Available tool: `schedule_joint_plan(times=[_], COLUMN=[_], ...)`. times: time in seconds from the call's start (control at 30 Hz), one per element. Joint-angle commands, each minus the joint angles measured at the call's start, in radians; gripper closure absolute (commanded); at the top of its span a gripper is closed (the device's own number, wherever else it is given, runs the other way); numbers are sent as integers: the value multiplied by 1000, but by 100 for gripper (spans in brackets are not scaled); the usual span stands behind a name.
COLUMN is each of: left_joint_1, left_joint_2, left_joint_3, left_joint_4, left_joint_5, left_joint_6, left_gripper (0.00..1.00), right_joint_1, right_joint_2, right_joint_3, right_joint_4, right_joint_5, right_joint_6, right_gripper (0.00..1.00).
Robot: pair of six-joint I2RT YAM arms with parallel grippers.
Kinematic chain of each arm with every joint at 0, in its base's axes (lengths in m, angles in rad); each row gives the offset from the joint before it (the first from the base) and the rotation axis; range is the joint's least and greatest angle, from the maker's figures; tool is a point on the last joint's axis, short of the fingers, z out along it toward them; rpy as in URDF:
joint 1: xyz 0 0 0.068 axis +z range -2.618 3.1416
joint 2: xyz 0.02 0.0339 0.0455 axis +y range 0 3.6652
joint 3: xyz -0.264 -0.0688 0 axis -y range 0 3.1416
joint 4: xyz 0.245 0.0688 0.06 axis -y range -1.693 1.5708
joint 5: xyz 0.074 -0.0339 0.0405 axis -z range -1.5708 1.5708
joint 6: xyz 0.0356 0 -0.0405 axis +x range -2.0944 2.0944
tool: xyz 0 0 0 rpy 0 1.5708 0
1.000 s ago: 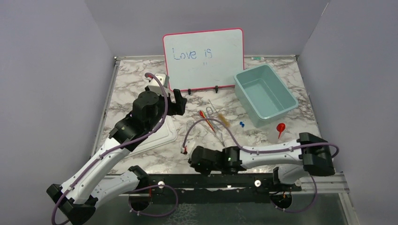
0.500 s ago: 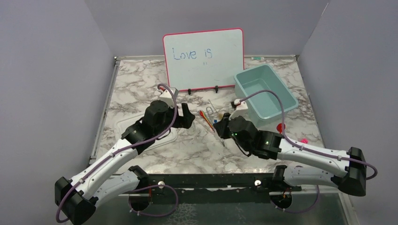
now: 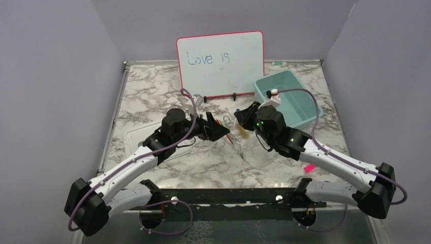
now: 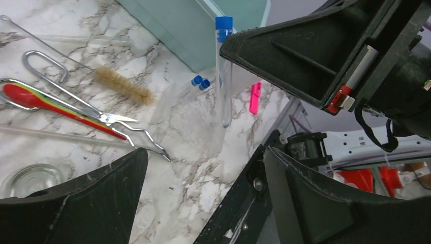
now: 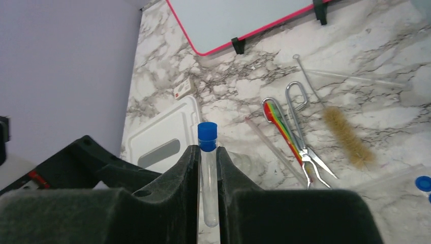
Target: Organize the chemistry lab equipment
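Note:
My right gripper [image 5: 207, 152] is shut on a clear test tube [image 5: 207, 188] with a blue cap, held upright above the table. The tube [image 4: 223, 76] also shows in the left wrist view, in front of my open left gripper [image 4: 204, 152], which holds nothing. The two grippers [image 3: 221, 131] [image 3: 242, 120] face each other at mid-table. Below them lie a wire brush [image 4: 122, 85] [image 5: 348, 137], metal tweezers [image 4: 104, 116] [image 5: 304, 140], a red and rainbow stick [image 4: 35, 97] [image 5: 281, 127], a clear rod [image 4: 61, 137] and a small glass beaker [image 4: 30, 179].
A teal bin [image 3: 305, 119] stands at the back right, behind the right arm. The pink-framed whiteboard [image 3: 221, 61] stands at the back. A white tray [image 5: 162, 134] lies left. A pink marker [image 3: 309, 167] and a clear bag with blue caps [image 4: 199, 82] lie right.
The right arm has swung from the near edge to mid-table, towards the bin. The left gripper has come from near the whiteboard to the middle and stayed open.

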Motion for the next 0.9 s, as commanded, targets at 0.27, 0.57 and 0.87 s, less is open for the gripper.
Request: schedule_joint_plan(times=[0.27, 0.57, 0.87], left_joint_1=[-4, -2, -3], left_joint_2=[172, 177, 149], left_joint_3=[54, 109, 276], left_joint_4=[221, 128, -135], left_joint_5=[108, 77, 128], left_joint_6=[-164, -20, 396], left_gripper=[46, 91, 100], right_joint_1=[-58, -80, -176], right_joint_2=[47, 56, 110], right_joint_3=[40, 27, 259], right_joint_4=[103, 116, -86], right_joint_5=[-259, -342, -651], right_joint_6=[116, 111, -78], right_gripper=[83, 83, 49])
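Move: The capped test tube, upright in the right gripper and held just under its blue cap, stands about 7 cm to the right of the open left gripper and 2 cm ahead, its middle about level with it. Some 20 cm below the left hand, the tongs lie 3 cm ahead and 5 cm right, the brush 6 cm ahead and 9 cm right, and the glass beaker 3 cm ahead and 6 cm left. From the right hand, the left gripper lies 7 cm left, 2 cm back and 4 cm lower. Bring the left gripper about 3 cm right to the test tube while the right gripper carries the tube some 4 cm left towards it, turning counter-clockwise. Shut the left fingers on the tube's lower part, below the right fingers, easing forward and finally up; then part the right fingers partway to let go near the cap as that hand rises. ##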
